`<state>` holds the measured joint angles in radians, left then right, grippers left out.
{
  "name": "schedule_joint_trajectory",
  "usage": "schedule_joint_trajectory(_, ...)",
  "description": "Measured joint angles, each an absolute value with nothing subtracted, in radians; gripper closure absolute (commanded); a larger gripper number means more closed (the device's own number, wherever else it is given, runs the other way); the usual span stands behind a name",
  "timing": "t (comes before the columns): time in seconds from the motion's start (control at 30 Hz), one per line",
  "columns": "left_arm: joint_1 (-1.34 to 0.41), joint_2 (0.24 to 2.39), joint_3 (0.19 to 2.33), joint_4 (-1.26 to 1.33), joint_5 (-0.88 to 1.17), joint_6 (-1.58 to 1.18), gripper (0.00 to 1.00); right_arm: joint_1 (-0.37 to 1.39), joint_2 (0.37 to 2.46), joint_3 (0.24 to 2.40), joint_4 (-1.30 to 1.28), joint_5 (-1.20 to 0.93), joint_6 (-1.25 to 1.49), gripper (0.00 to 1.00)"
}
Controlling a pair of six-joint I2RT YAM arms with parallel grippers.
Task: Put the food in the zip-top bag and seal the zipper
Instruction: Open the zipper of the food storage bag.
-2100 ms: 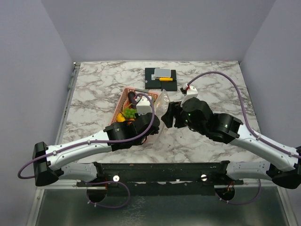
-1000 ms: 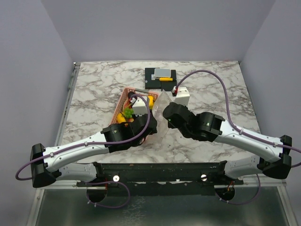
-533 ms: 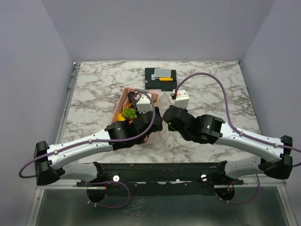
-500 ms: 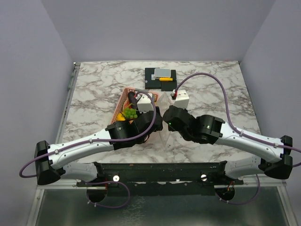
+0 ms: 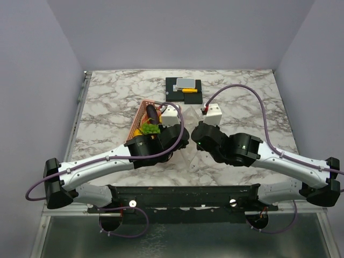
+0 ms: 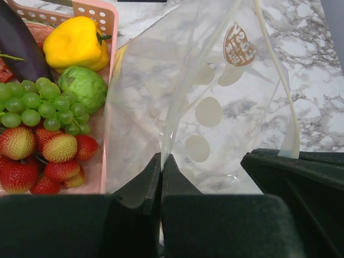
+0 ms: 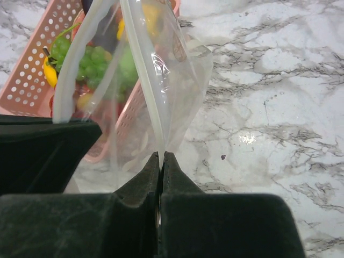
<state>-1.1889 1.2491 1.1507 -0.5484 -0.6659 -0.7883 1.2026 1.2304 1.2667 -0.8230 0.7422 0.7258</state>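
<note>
The zip-top bag (image 5: 188,154) is clear and crinkly and hangs between my two grippers in the middle of the table. My left gripper (image 6: 162,157) is shut on one edge of the bag (image 6: 215,102). My right gripper (image 7: 162,155) is shut on the white zipper rim of the bag (image 7: 161,70) on the opposite side. The mouth gapes a little between them, and nothing shows inside it. The food (image 5: 149,129) lies in the pink basket: a yellow pepper (image 6: 75,42), green grapes (image 6: 32,107), strawberries (image 6: 43,161), a green round piece (image 6: 83,86) and a dark aubergine (image 6: 16,48).
The pink perforated basket (image 5: 137,119) stands just left of the bag, touching it in the left wrist view. A black base with a yellow-and-grey item (image 5: 184,87) sits at the back centre. Marble tabletop lies to the right of the bag.
My left gripper stayed close to the bag and is shut on its edge. My right gripper shut on the bag and drifted slightly right.
</note>
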Motion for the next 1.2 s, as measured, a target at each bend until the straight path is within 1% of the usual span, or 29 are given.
schedule_joint_trajectory(0.3,-1.189,1.255,1.320,-0.675,-0.667,-0.738,1.00,1.203,1.149,1.213,-0.888,0.805,0.762,0.99)
schedule_joint_trajectory(0.63,-1.189,1.264,1.467,-0.861,-0.682,-0.675,1.00,1.203,1.061,1.098,-0.968,0.828,0.831,0.99)
schedule_joint_trajectory(1.0,-1.200,1.322,1.609,-1.083,-0.776,-0.650,1.00,1.209,1.018,1.115,-0.976,0.827,0.849,0.99)
schedule_joint_trajectory(1.2,-1.200,1.342,1.636,-1.164,-0.825,-0.654,1.00,1.211,1.015,1.159,-0.963,0.825,0.840,0.99)
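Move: The bag's zipper mouth is already pinched by both closed hands, one lip in each, with roughly 5 cm between the fingertips. Its middle lies about 5 cm ahead of the left hand and 3 cm to the right; from the right hand, 5 cm ahead and 2 cm left, about fingertip height. The food basket's middle is some 13 cm left of the left hand, 6 cm ahead and 14 cm below; the cabbage in it is 8 cm left, 7 cm ahead, 12 cm below. The bag's two lips are drawn apart, both hands keeping their pinch. The left hand climbs about 8 cm, swinging left towards the basket as it goes, and rolls its left side up some 20 degrees; the right pulls its lip about 7 cm right and slightly back, dipping before it comes up again. ##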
